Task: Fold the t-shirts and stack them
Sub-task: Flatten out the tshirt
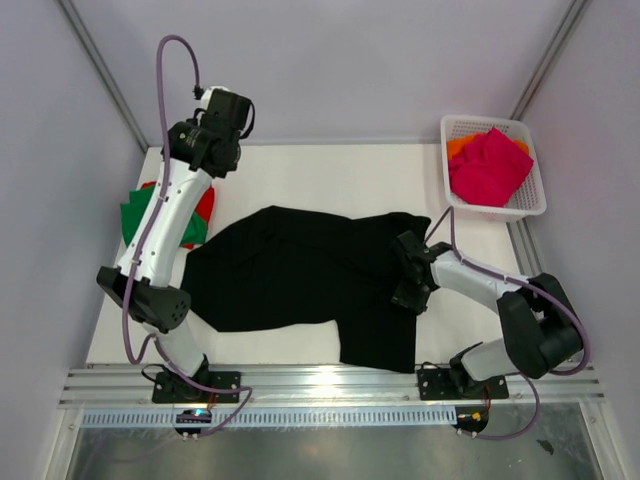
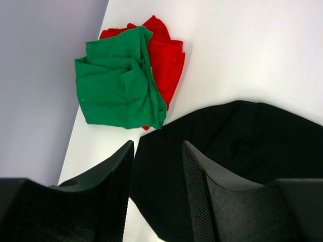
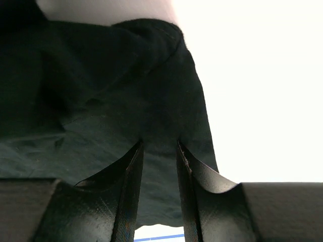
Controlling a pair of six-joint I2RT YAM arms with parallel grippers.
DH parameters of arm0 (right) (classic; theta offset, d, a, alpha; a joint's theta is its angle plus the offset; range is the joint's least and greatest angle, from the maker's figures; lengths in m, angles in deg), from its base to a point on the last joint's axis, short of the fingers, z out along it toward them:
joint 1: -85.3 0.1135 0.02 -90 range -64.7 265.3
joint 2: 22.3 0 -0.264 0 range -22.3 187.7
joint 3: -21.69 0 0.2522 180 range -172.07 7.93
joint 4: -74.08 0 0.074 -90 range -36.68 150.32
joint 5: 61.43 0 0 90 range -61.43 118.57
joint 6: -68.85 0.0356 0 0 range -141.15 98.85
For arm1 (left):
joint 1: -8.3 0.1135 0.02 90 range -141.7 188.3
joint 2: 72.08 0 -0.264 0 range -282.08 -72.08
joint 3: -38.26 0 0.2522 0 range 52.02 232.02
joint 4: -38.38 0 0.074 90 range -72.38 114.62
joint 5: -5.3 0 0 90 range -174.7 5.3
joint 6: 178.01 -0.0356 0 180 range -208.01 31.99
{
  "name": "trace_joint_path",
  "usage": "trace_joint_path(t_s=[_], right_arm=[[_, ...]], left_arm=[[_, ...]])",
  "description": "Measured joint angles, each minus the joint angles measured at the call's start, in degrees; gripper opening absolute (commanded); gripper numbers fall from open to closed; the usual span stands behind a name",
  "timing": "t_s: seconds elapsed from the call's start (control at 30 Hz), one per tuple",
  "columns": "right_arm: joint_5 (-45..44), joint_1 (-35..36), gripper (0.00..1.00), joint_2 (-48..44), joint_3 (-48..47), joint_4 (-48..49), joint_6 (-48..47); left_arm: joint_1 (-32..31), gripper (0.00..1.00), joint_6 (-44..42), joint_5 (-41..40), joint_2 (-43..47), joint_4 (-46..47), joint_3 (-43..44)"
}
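A large black t-shirt [image 1: 290, 270] lies spread across the middle of the white table. My right gripper [image 1: 412, 272] is low on its right side. In the right wrist view that gripper [image 3: 159, 143] is part open, with both tips pressing into the black cloth [image 3: 101, 91] and some of it between them. My left gripper [image 2: 157, 143] is raised at the back left, open and empty, above the black t-shirt's left edge [image 2: 242, 141]. Ahead of it lies a crumpled green t-shirt [image 2: 116, 85] on top of a red one [image 2: 169, 60].
A white lattice basket [image 1: 495, 212] at the back right holds a magenta-pink t-shirt [image 1: 490, 165] over an orange one [image 1: 460, 145]. The green and red pile [image 1: 135, 218] sits against the left wall. A metal rail [image 1: 330, 385] runs along the near edge.
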Motion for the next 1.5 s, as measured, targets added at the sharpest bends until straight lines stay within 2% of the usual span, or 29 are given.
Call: trace_joint_path(t_s=[0.53,0.83,1.13,1.27,1.5], right_arm=[[0.5,1.4,0.37,-1.7,2.1,-0.4,2.2],[1.2,2.8,0.37,-4.7,4.7,0.1,8.0],[1.7,8.9,0.36,-6.6,5.7,-1.9,13.8],[-1.2,12.9,0.36,-6.8,1.5,-8.9,14.4],[-10.0,13.6,0.37,-7.6,-16.5,-13.4,10.8]], left_arm=[[0.0,0.48,0.2,-0.2,4.4,0.0,0.1],[0.0,0.49,0.2,-0.2,5.2,0.0,0.1],[0.0,0.49,0.2,-0.2,6.6,0.0,0.1],[0.0,0.49,0.2,-0.2,6.6,0.0,0.1],[0.0,0.49,0.3,-0.2,6.6,0.0,0.1]])
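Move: The right fingertips, partly open and pointing straight down, are at the black t-shirt near its right side; the middle of its near right flap lies about 10 cm back and 6 cm to the left, roughly 1 cm lower. The shirt's far right corner is some 20 cm ahead and 4 cm to the right, and the table's near edge about 14 cm straight back. From the raised left hand the flap is around 31 cm back, 36 cm right and 33 cm below. Keeping its half-open fingertips down on the black t-shirt, the right hand drags the cloth of the near right flap back towards the table's near edge for about 5.5 cm, slowly at first and veering some 2 cm to the left, with the gap between the fingers unchanged. It then comes off the cloth and swings quickly up about 10 cm while going forward and somewhat left, the fingers tipping about 15 degrees forward, as the empty left hand rises about 4 cm and draws back a little in the air. ##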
